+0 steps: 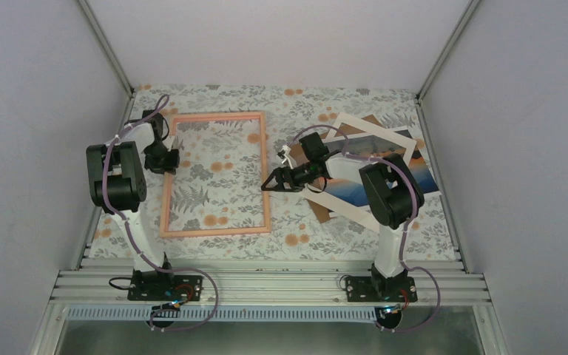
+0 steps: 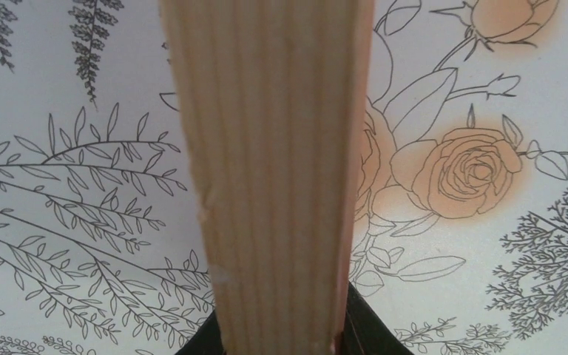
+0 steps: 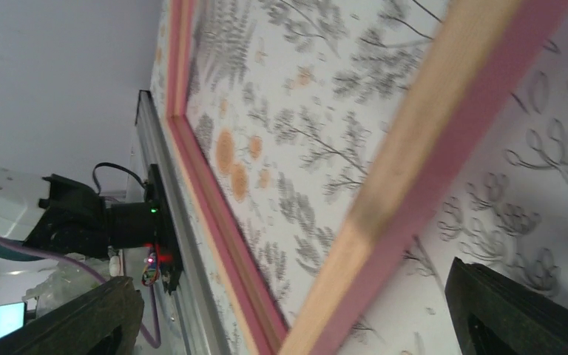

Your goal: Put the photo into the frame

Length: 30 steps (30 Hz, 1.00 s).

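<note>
The pink-orange frame (image 1: 218,115) lies on the flowered tabletop at left centre, and the pattern shows through its pane. My left gripper (image 1: 164,159) is shut on its left rail; in the left wrist view that pale wooden rail (image 2: 274,148) fills the gap between the jaws of my left gripper (image 2: 281,336). My right gripper (image 1: 268,183) stands open at the frame's right rail, which runs between its spread fingers (image 3: 518,310) as a pink bar (image 3: 444,133). The photo (image 1: 423,176), an orange and blue sunset print, lies to the right, partly hidden under the right arm.
A white mat border (image 1: 355,127) and a brown board (image 1: 321,211) lie stacked with the photo at right. Grey walls with aluminium posts close in the table on three sides. The arm bases sit on a metal rail (image 1: 266,285) at the near edge.
</note>
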### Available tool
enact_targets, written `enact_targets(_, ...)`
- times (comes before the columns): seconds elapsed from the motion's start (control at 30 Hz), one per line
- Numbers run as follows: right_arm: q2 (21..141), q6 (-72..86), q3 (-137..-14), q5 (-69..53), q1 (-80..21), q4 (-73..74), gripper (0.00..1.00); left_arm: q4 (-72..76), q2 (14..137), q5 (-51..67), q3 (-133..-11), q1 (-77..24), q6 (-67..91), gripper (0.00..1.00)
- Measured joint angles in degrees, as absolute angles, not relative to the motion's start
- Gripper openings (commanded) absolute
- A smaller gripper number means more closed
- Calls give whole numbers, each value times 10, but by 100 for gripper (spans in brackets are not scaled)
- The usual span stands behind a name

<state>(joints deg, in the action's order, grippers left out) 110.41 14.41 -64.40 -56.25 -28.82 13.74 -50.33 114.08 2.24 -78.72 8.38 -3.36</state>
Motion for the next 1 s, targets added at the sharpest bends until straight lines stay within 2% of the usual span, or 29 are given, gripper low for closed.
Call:
enact_targets(0.1,1135,147,-647,-556,-288,139,100,-519,1153,21,-805,84,-37,7)
enact_targets(0.2,1147,151,-650,-559,-287,137,100,-531,1162,22,-817,81,-37,15)
enact_targets(0.4,1144,160,-651,-537,-283,135,100,-528,1166,18,-822,74,-31,49)
enact_targets(0.47,1138,164,-647,-523,-281,131,100,-512,1163,18,-819,69,-31,64)
enact_targets(0.6,1122,176,-636,-499,-274,127,100,-456,1146,29,-801,64,-41,80)
enact_targets(0.8,1090,176,-627,-488,-265,151,100,-383,1059,110,-775,42,-71,91)
enact_targets(1.0,1010,162,-623,-490,-229,177,99,-317,1000,222,-770,-78,-88,95)
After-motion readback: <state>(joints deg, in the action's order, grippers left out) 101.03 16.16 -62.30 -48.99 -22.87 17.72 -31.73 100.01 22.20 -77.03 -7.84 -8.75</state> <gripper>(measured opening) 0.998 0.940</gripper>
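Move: Between the left fingers is the frame's left side bar, with the frame's middle about 14 cm to that hand's right, 2 cm back and at roughly the same height. The photo lies some 60 cm to the left hand's right and level with it. From the open right hand, the photo is about 32 cm right, 9 cm ahead and 8 cm below. The mat's middle is roughly 30 cm right and 7 cm ahead of the right hand, and the frame's middle 13 cm left and 6 cm ahead, both about 7 cm lower. Opening wide, the left hand lets go of the frame's left bar, draws forward and up, then sweeps quickly right over the frame, some 17 cm right and 12 cm up, its fingertips swinging forward about 30 degrees. The right hand, fingers still open, first sinks 3 cm beside the frame's right bar, then eases forward and right and rises about 6 cm, away from the bar towards the photo. ##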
